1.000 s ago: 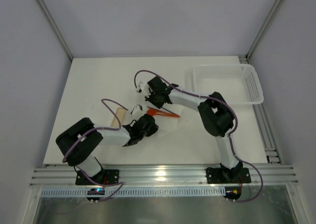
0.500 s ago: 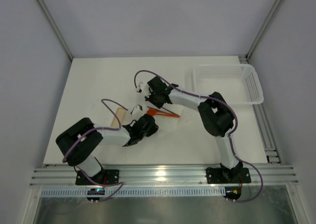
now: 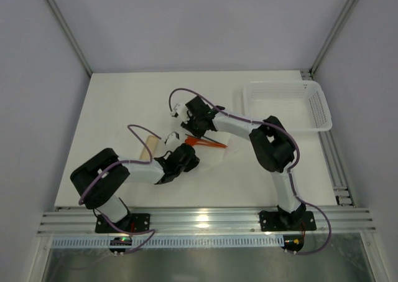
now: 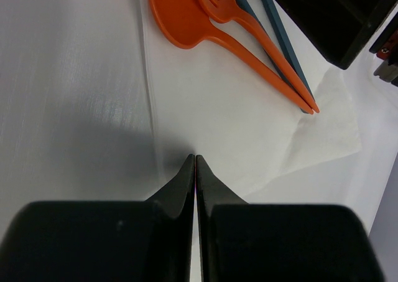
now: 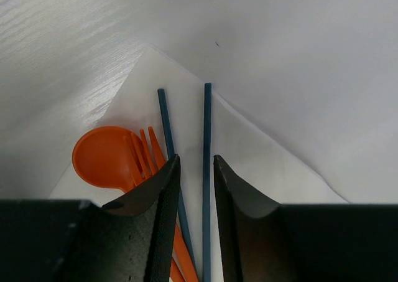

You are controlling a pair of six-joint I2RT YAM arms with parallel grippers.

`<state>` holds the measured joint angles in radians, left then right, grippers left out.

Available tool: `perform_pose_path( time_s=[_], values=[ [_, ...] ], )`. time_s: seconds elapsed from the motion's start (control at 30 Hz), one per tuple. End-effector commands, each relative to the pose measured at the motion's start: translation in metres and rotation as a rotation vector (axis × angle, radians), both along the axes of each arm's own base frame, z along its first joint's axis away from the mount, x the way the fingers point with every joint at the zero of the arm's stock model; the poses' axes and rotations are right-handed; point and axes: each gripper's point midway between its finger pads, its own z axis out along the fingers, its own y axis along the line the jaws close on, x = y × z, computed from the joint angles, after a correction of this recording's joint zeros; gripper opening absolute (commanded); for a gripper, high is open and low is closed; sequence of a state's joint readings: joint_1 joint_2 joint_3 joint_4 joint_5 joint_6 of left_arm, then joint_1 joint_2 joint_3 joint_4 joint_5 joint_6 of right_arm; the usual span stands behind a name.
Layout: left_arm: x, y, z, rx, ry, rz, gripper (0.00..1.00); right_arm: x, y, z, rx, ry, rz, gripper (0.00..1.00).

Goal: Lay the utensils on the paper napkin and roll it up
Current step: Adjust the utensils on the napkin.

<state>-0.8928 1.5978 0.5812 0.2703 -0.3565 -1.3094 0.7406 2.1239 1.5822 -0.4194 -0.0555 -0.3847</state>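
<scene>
The paper napkin [image 4: 249, 126] lies flat on the table with the utensils on it. These are an orange spoon [image 5: 102, 157], an orange fork [image 5: 146, 150] and two thin blue sticks [image 5: 163, 117]. In the top view the orange utensils [image 3: 208, 143] show between the two arms. My right gripper [image 5: 196, 160] hangs just over them, open a little, and one blue stick [image 5: 207, 126] lies between its fingers without touching them. My left gripper [image 4: 196, 157] is shut. Its tips sit low on the napkin near the edge, a short way from the spoon [image 4: 174, 14].
A white perforated basket [image 3: 314, 101] stands at the back right. A short beige piece [image 3: 149, 146] lies left of the left wrist. The right arm's black body [image 4: 336, 20] looms close behind the utensils in the left wrist view.
The right gripper's jaws have parted, and the blue stick now lies free on the napkin. Neither arm has visibly shifted, and the left gripper stays shut.
</scene>
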Motion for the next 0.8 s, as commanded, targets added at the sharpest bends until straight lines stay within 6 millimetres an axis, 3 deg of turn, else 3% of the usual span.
perform_pose_path(
  time_s=[0.0, 0.17, 0.4, 0.77],
  values=[
    [0.003, 0.003, 0.007, 0.0, -0.024, 0.021, 0.0, 0.005, 0.009, 0.039, 0.081, -0.065, -0.015, 0.32],
    [0.002, 0.004, 0.009, 0.001, -0.027, 0.02, 0.0, 0.009, 0.011, 0.046, 0.122, -0.059, -0.045, 0.3],
    [0.001, 0.007, 0.007, 0.005, -0.024, 0.029, 0.0, 0.019, 0.015, 0.045, 0.128, -0.067, -0.05, 0.04],
    [0.001, 0.005, 0.006, -0.002, -0.022, 0.026, 0.0, 0.034, 0.021, 0.024, 0.11, -0.054, -0.054, 0.04]
  ],
)
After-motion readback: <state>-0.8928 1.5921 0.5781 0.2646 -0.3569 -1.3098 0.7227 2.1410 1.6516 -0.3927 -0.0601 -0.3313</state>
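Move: The right hand's parted fingers stand astride the outer blue chopstick, whose middle lies about 3 cm to the right, 1 cm back and 1 cm below. The inner chopstick's middle is roughly 3 cm back and 2 cm right of this hand. The orange spoon bowl sits some 3 cm back and 3 cm left. For the left hand, the outer chopstick is about 10 cm ahead and 5 cm right, nearly level in height. No grip is taken: the right hand lifts clear of the outer chopstick it had already let go of, its fingers going from about a third open to nearly shut on nothing. It first rises slightly almost in place as they close, then backs off forward and up, about 2 cm each, drifting some 1 cm left past the napkin's outer side, with the wrist turning barely 5 degrees. ##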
